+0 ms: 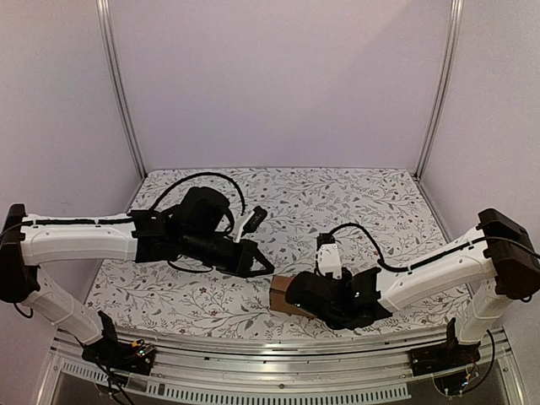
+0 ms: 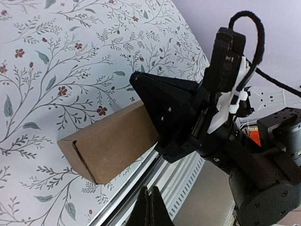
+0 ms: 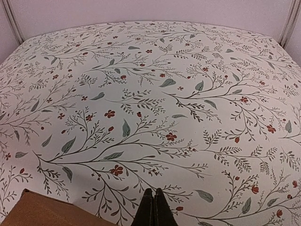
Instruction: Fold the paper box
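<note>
The paper box (image 2: 108,146) is a closed brown carton lying on the flowered table near its front edge. It also shows as a brown end (image 1: 281,294) in the top view and as a corner (image 3: 42,213) at the bottom left of the right wrist view. My left gripper (image 2: 151,200) is shut with nothing in it, and it hangs clear of the box, to its left (image 1: 268,267). My right gripper (image 3: 154,200) is shut and holds nothing. Its black body covers the box's right end, and I cannot tell whether it touches the cardboard.
The metal rail (image 2: 155,181) of the table's front edge runs right beside the box. The flowered table (image 3: 155,84) stretches away to the back wall. Two upright frame posts (image 1: 120,93) stand at the back corners.
</note>
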Tool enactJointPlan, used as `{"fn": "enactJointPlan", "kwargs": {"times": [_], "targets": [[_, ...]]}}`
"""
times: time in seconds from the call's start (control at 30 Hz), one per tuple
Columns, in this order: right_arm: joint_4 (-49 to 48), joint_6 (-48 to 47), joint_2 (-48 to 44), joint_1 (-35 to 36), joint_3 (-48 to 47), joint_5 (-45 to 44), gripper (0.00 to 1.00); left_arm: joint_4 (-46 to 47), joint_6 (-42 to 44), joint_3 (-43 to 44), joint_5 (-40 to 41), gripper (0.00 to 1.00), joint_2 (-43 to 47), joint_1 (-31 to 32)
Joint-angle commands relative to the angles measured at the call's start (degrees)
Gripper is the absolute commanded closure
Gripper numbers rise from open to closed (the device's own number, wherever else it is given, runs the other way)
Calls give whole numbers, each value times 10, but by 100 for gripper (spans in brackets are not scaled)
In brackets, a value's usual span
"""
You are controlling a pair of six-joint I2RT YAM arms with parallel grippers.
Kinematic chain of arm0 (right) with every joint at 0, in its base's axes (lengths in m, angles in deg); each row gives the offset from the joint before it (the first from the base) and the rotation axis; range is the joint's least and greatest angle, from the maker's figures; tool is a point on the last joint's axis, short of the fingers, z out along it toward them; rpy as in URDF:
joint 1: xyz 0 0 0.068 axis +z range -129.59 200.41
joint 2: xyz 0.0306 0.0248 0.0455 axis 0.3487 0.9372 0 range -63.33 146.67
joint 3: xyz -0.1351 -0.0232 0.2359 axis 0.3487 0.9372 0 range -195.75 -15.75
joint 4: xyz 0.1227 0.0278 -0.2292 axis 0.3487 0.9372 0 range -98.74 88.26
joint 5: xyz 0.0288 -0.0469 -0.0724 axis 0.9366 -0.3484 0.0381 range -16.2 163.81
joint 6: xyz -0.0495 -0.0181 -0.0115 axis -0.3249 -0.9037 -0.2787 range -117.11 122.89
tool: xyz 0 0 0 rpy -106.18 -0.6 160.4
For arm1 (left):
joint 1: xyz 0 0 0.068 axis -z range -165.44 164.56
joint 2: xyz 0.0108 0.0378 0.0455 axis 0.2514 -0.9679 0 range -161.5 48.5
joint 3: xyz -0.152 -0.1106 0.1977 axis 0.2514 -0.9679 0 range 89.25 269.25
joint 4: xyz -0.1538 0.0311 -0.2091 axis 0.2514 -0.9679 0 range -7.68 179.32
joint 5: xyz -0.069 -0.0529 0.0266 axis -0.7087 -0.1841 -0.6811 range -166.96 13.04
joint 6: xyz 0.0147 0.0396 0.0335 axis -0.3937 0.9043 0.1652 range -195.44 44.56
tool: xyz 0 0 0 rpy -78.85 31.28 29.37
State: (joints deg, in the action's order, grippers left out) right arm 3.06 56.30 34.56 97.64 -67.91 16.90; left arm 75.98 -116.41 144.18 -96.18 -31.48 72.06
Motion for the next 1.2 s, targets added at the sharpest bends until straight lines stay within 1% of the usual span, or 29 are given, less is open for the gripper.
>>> {"fn": "enactJointPlan", "kwargs": {"times": [0.0, 0.13, 0.3, 0.47, 0.57, 0.7, 0.77, 0.83, 1.07, 1.17], "targets": [[37, -4, 23, 8, 33, 91, 100, 77, -7, 6, -103, 100, -61, -25], [37, -7, 21, 7, 34, 99, 100, 121, -21, -14, -115, 100, -101, -32], [32, -8, 12, 7, 39, 106, 100, 212, -57, -88, -133, 100, -126, -53], [22, -15, 4, 8, 39, 118, 100, 254, -68, -158, -144, 100, -144, -58], [20, -23, -12, 8, 38, 119, 100, 263, -66, -189, -147, 100, -150, -59], [23, -55, -66, 7, 37, 104, 100, 259, -61, -207, -137, 100, -146, -61], [23, -73, -116, 5, 40, 110, 99, 260, -61, -209, -134, 100, -144, -62], [23, -90, -163, -2, 45, 143, 99, 262, -62, -207, -133, 100, -142, -62], [15, -108, -293, -77, 90, 358, 100, 260, -57, -206, -134, 100, -141, -62], [15, -99, -352, -105, 119, 429, 100, 261, -57, -203, -132, 100, -142, -63]]}}
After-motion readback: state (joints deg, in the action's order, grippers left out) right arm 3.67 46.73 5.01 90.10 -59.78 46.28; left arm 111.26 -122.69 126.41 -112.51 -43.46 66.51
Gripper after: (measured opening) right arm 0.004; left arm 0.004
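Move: The left hand is above the paper box's left end, which lies about 10 cm below it, level in reach and only 1 cm or so to its right; the middle of the box is some 11 cm to its right. The right hand already lies across the closed box with shut fingers, the box's middle being about 3 cm back, 3 cm to its left and 3 cm below; the left end is about 12 cm to its left. With its fingers shut, the left hand drops about 8 cm to the box's left end, bowing some 2 cm to the right and back on the way while the wrist turns about 15 degrees, then stays there with its fingertips against the upper part of that end. The right hand first keeps lying across the lid, hardly shifting, then comes off it, rising about 8 cm and drawing back a little with a slight drift to the right, its closed fingers swinging counter-clockwise as the hand rolls left side up. ##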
